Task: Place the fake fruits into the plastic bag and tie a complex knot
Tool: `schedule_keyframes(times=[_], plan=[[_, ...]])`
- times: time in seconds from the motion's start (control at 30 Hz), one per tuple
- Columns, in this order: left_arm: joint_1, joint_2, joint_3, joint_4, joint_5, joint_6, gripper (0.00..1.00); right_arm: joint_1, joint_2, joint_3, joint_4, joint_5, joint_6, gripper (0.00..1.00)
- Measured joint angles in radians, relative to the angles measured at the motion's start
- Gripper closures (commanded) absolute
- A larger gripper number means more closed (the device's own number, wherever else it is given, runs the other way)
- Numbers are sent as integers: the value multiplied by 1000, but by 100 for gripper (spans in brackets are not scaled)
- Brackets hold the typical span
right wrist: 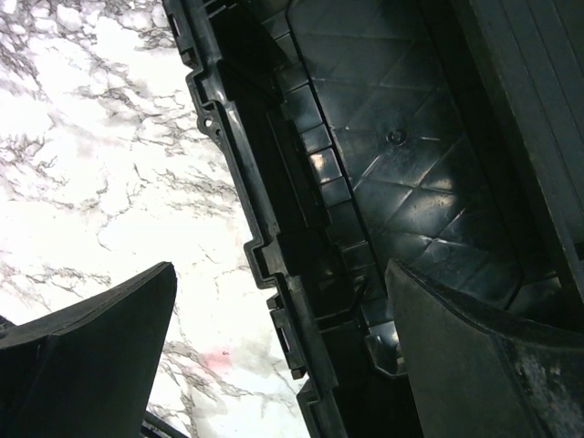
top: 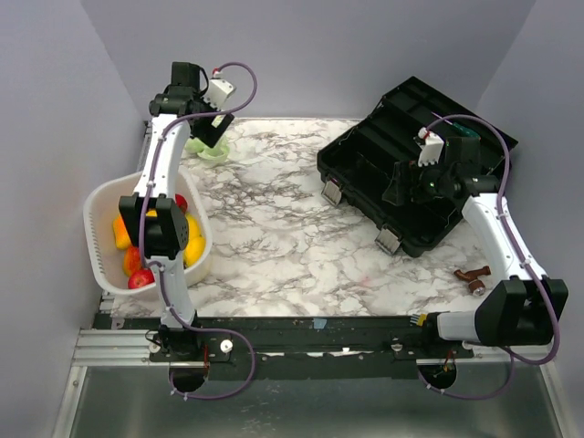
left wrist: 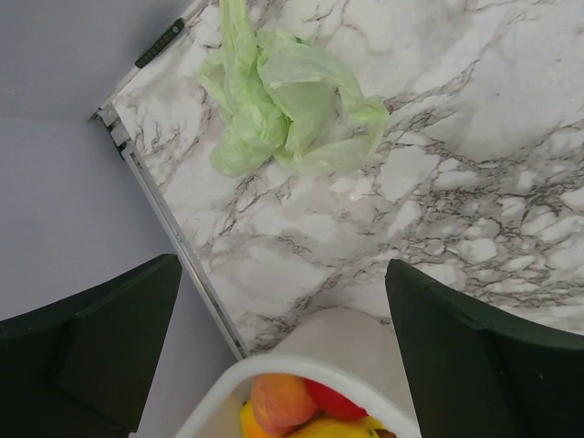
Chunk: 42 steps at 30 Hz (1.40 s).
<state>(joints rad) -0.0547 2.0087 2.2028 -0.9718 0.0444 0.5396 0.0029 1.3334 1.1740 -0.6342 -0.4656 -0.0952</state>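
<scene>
The fake fruits (top: 123,239), yellow, orange and red, lie in a white basket (top: 96,228) at the table's left edge. In the left wrist view a few fruits (left wrist: 283,401) show just under the basket rim (left wrist: 301,370). The plastic bag (top: 214,151), pale green and crumpled, lies flat on the marble at the back left, also seen as the bag (left wrist: 283,109) from the wrist. My left gripper (left wrist: 283,265) hangs open above the basket's far rim, short of the bag, holding nothing. My right gripper (right wrist: 281,266) is open and empty over a black case's edge. No knot is in view.
An open black tool case (top: 411,164) fills the back right; its ribbed inside (right wrist: 383,164) lies under my right gripper (top: 406,187). A small brown object (top: 473,276) lies near the right edge. Grey walls close in the table on three sides.
</scene>
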Motion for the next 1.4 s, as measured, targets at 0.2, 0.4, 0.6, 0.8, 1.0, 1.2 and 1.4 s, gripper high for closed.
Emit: schedule_keyframes(times=[0.2, 0.4, 0.6, 0.8, 1.0, 1.2, 1.4], plan=[[0, 137, 0, 79, -26, 43, 2, 0, 10, -19, 6, -2, -3, 0], [-7, 254, 23, 192, -61, 79, 3, 0, 24, -27, 8, -8, -2, 0], [-13, 351, 28, 337, -119, 151, 10, 0, 40, -27, 12, -20, -2, 0], [-15, 397, 28, 437, -132, 232, 16, 0, 43, -27, 12, -21, -3, 0], [-26, 426, -3, 525, -157, 311, 62, 0, 43, -27, 11, -21, -9, 0], [-30, 414, -64, 494, -100, 304, 100, 0, 43, -27, 11, -23, -14, 0], [-53, 171, -257, 387, 66, 166, 100, 0, 43, -13, -9, -67, -61, 0]])
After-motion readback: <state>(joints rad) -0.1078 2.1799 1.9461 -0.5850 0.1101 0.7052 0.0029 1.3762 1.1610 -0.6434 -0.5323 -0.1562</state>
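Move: About 13 cm straight ahead of the open left hand and 17 cm below it, the crumpled green plastic bag lies on the table. The fruit basket's middle is roughly 11 cm behind that hand and 14 cm to its left; a black-handled tool lies by the back edge, some 9 cm beyond the bag and 6 cm left of it. From the right hand the bag is about 30 cm ahead, 47 cm left and 12 cm lower. Reaching down and forward to the bag, the left hand sinks some 17 cm while going out about 13 cm, rolling its left side up nearly 20 degrees. Low over the table its fingers shut and pinch the bag, then it draws back about 8 cm, rightward and a little up, unrolling and turning slightly clockwise. The open right hand sinks 2 cm over the black case. ##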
